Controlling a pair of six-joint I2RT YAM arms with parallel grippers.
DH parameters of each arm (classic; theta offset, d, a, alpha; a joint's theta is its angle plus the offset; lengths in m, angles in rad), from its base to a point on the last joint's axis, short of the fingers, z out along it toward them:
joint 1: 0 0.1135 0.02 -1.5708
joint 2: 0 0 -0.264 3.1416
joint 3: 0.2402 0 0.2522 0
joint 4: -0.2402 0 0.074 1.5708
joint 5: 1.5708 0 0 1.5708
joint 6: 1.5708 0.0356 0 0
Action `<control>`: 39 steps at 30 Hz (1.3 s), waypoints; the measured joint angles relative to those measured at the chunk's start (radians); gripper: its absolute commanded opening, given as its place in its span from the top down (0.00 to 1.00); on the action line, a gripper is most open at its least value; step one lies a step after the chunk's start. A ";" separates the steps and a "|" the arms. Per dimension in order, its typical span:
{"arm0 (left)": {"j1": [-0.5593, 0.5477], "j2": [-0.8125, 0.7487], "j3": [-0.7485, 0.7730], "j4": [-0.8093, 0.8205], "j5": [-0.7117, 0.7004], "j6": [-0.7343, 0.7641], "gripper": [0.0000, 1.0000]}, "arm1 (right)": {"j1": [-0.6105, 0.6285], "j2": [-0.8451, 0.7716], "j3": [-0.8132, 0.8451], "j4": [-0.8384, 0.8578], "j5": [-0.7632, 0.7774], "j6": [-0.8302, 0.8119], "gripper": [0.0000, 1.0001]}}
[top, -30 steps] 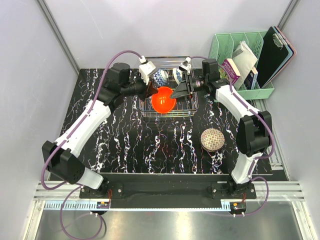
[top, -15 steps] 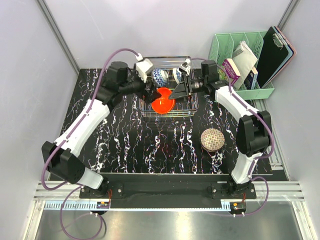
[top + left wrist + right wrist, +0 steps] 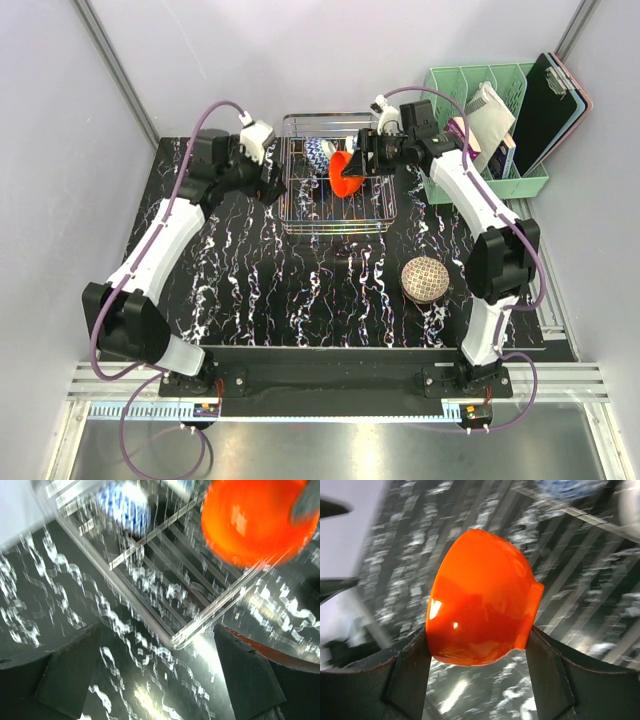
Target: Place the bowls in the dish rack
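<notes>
The wire dish rack (image 3: 300, 215) stands at the back middle of the table. My right gripper (image 3: 352, 170) is shut on the orange-red bowl (image 3: 342, 173) and holds it tilted on its side above the rack; in the right wrist view the bowl (image 3: 480, 600) sits between both fingers (image 3: 407, 680). A blue-and-white bowl (image 3: 320, 152) stands in the rack's back part. A net-patterned bowl (image 3: 425, 279) sits upside down on the table at the right. My left gripper (image 3: 268, 186) is open and empty just left of the rack; its view shows the rack's corner (image 3: 185, 637) and the orange bowl (image 3: 250, 522).
A mint-green organiser (image 3: 470, 80) with books and a dark clipboard (image 3: 550, 100) stands at the back right, close to my right arm. The table has a black marbled top (image 3: 300, 290). Grey walls close in the left and back.
My left gripper has drawn back to the left, away from the orange bowl. My right gripper has turned the bowl on edge and carried it toward the rack's back.
</notes>
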 measured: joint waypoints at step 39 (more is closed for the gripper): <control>0.137 -0.081 -0.234 0.041 0.037 0.037 0.01 | 0.299 0.385 0.258 -0.075 1.131 -0.525 1.00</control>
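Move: The right hand already holds the orange bowl; its place, the near middle part of the dish rack, lies about 8 cm ahead, hardly to either side, and some 15 cm below. Two blue-and-white bowls stand in the rack roughly 18 cm ahead of this hand, one about 7 cm left, the other 2 cm right, both some 13 cm lower. From the empty left hand that place is around 11 cm ahead, 18 cm right and 17 cm below. Right hand lowers its orange bowl about 12 cm and forward into the rack, fingers swinging downward; left withdraws. ##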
